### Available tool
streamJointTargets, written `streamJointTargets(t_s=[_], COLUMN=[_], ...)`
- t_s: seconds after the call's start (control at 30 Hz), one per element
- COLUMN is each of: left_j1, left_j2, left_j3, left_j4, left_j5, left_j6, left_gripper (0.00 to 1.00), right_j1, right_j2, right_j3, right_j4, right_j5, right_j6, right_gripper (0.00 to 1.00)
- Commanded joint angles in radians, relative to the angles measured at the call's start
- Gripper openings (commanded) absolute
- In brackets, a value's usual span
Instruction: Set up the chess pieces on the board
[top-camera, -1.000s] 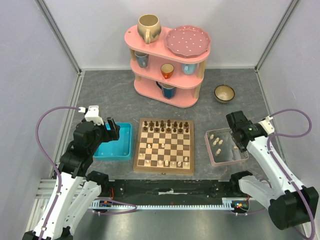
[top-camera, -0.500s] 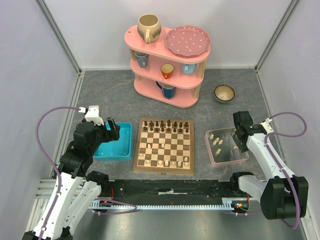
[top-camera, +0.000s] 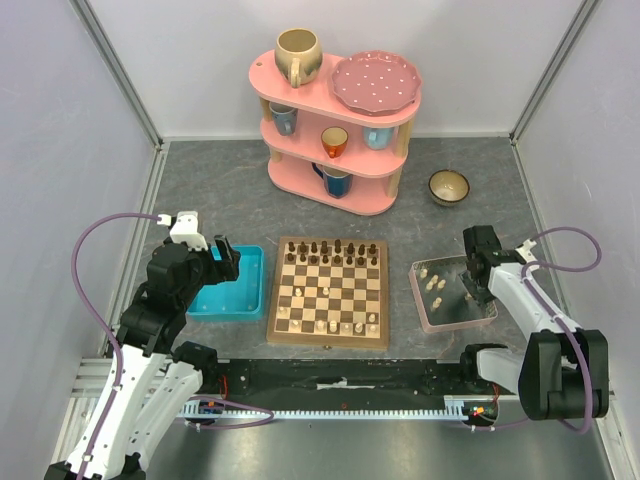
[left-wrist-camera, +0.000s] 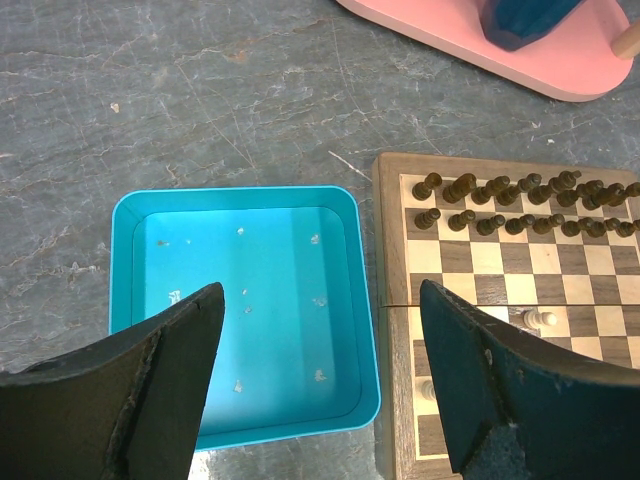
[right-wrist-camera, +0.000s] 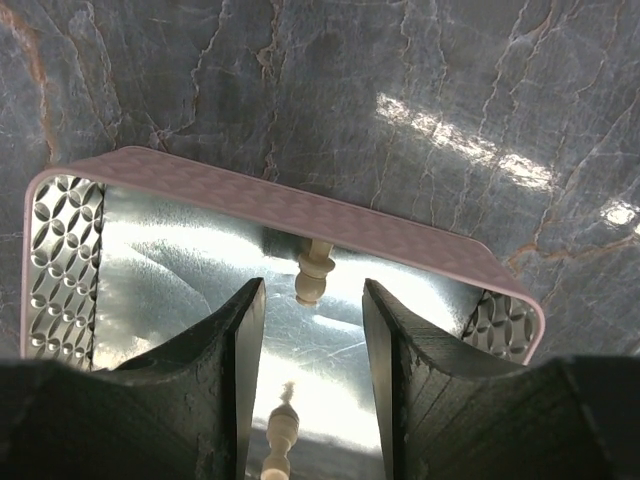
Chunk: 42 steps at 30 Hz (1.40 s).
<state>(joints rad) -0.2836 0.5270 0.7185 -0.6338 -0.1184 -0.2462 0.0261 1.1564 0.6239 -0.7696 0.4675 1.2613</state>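
Observation:
The chessboard (top-camera: 328, 335) lies at the table's middle, with dark chessmen along its far rows and cream pieces (top-camera: 320, 325) along its near row. More cream pieces (top-camera: 432, 284) lie in the clear pink-rimmed tray (top-camera: 424, 318) to its right. My right gripper (top-camera: 470, 292) is open and low inside that tray. In the right wrist view the gripper (right-wrist-camera: 312, 300) has one cream piece (right-wrist-camera: 312, 275) lying just ahead of its tips by the tray wall. A second cream piece (right-wrist-camera: 280, 440) lies between the fingers. My left gripper (top-camera: 228, 262) is open and empty above the turquoise tray (left-wrist-camera: 240, 300).
A pink three-tier shelf (top-camera: 335, 135) with cups and a plate stands at the back. A small bowl (top-camera: 449, 186) sits at the back right. The left wrist view shows the board's left edge (left-wrist-camera: 385, 300) with dark chessmen (left-wrist-camera: 500, 205).
My right gripper has swung round and dropped down into the pink-rimmed tray. The left arm has not moved.

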Motion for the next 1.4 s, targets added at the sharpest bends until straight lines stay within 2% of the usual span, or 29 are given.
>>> streamJointTargets(t_s=[0.0,1.0,1.37], left_j1=[-0.003,-0.003,-0.003], left_j2=[-0.010,-0.010,-0.010], left_j3=[0.001,-0.001,0.001], left_j4=[0.034,0.034,0.034], left_j5=[0.013,0.010,0.010], left_j6=[-0.018,-0.018,-0.018], left_gripper=[0.85,0.85,0.85], right_j1=[-0.009,-0.057,-0.080], right_j2=[0.020,0.055,0.046], right_j3=[-0.009,-0.073,-0.079], right_j4=[0.058,0.142,0.165], right_j5=[0.008,-0.024,-0.072], right_j6=[-0.011,-0.068,-0.097], right_gripper=[0.50,0.33,0.20])
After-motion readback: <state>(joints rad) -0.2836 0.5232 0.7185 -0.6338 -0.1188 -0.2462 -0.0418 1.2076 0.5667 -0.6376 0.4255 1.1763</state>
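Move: The right hand hangs low in the tray over a pale chess piece lying against the tray's right wall: about 2 cm below the fingertips, 1 cm to their right and level fore and aft. That wall stands some 2 cm farther right. A second loose piece lies about 3 cm left and 1 cm back of the hand, 2 cm below; the nearest clustered pieces are some 11 cm left and 1 cm ahead. From the left hand, the wall piece lies about 60 cm right, 2 cm back and 19 cm down. Down about 2 cm to the piece by the tray's right wall goes the right hand, its attitude almost unchanged. It then stays at that height and edges a bit under 1 cm right, towards the wall, while the half-open fingers narrow steadily until the pads pinch the piece from both sides. ##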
